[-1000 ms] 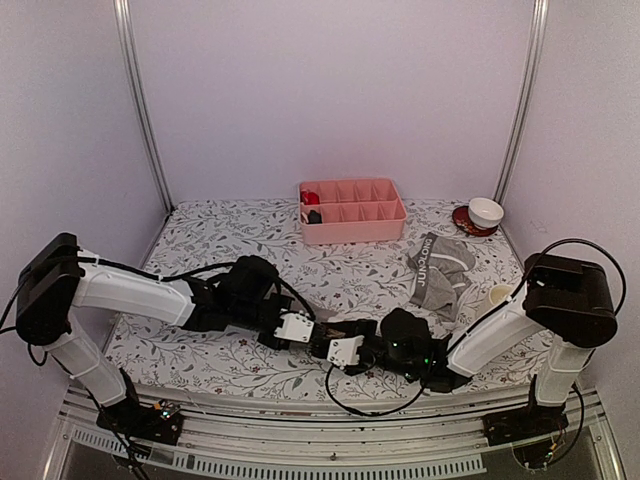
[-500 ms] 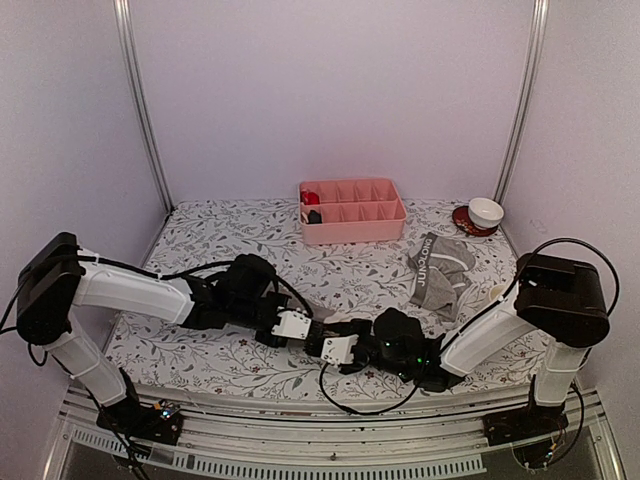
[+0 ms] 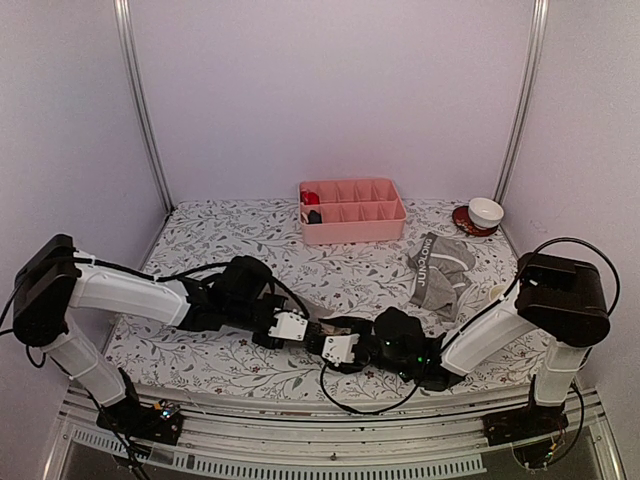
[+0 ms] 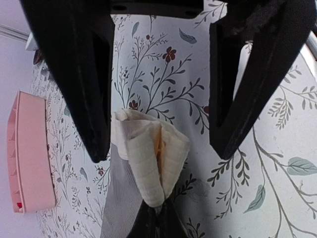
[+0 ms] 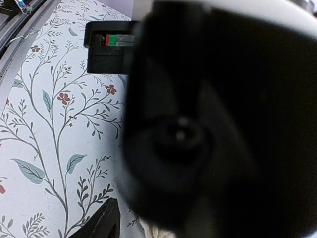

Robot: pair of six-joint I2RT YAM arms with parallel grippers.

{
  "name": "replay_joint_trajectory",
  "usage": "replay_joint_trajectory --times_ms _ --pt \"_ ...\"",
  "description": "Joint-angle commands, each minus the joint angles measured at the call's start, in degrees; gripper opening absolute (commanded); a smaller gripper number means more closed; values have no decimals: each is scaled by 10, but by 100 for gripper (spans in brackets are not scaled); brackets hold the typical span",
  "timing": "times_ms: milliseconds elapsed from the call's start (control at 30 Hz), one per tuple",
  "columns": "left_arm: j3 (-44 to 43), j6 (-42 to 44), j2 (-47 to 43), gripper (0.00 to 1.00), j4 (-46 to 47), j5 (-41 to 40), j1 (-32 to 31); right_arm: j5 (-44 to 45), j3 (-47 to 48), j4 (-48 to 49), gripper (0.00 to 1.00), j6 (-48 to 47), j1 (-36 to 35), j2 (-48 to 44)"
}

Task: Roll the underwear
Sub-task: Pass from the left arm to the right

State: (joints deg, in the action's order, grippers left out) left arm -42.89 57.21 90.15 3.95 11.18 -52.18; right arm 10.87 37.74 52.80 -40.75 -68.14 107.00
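The grey briefs (image 4: 121,198) lie near the table's front, between my two arms. Their pale waistband (image 4: 143,153) is bunched into a fold, and my left gripper (image 4: 153,218) is shut on its near end. My right gripper (image 4: 161,157) faces it, open, with one black finger on each side of the fold and neither touching it. From above, the left gripper (image 3: 312,330) and right gripper (image 3: 325,340) meet tip to tip and hide most of the briefs. The grey boxer-briefs (image 3: 442,268), with a dark lettered waistband, lie crumpled at the right. A dark blur blocks most of the right wrist view.
A pink divided tray (image 3: 352,210) stands at the back centre and shows at the left edge of the left wrist view (image 4: 27,153). A white bowl on a red saucer (image 3: 485,212) sits at the back right. A pale cup (image 3: 498,296) stands by the right arm.
My right gripper has stayed beside the left gripper, shifting slightly, and its fingers have spread wider. The left gripper has stayed shut on the waistband, shifting slightly.
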Motion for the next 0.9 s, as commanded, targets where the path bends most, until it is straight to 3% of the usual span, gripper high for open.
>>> replay_joint_trajectory --times_ms 0,567,867 --pt "1 -6 -22 0 27 43 -1 -16 -25 -3 59 21 17 -22" --pt "-1 -7 -23 0 23 65 3 -49 -30 14 58 42 25 -30" --pt "0 -10 -21 0 28 64 1 -55 -7 -19 26 68 24 -27"
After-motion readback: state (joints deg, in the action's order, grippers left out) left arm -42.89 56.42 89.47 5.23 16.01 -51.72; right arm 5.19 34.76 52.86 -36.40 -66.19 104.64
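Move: The underwear's rolled waistband sticks out of the left fingers, about 2 cm right of the left hand and roughly 2 cm left of the right hand, whose open fingers stand either side of it. From the right hand the grey JUNO cloth lies some 17 cm ahead and 27 cm right, about 8 cm lower; the pink box about 33 cm ahead and 8 cm right, some 5 cm lower. The right hand eases about 2 cm right, then slightly back left, half-closing around the waistband the left keeps pinching. ##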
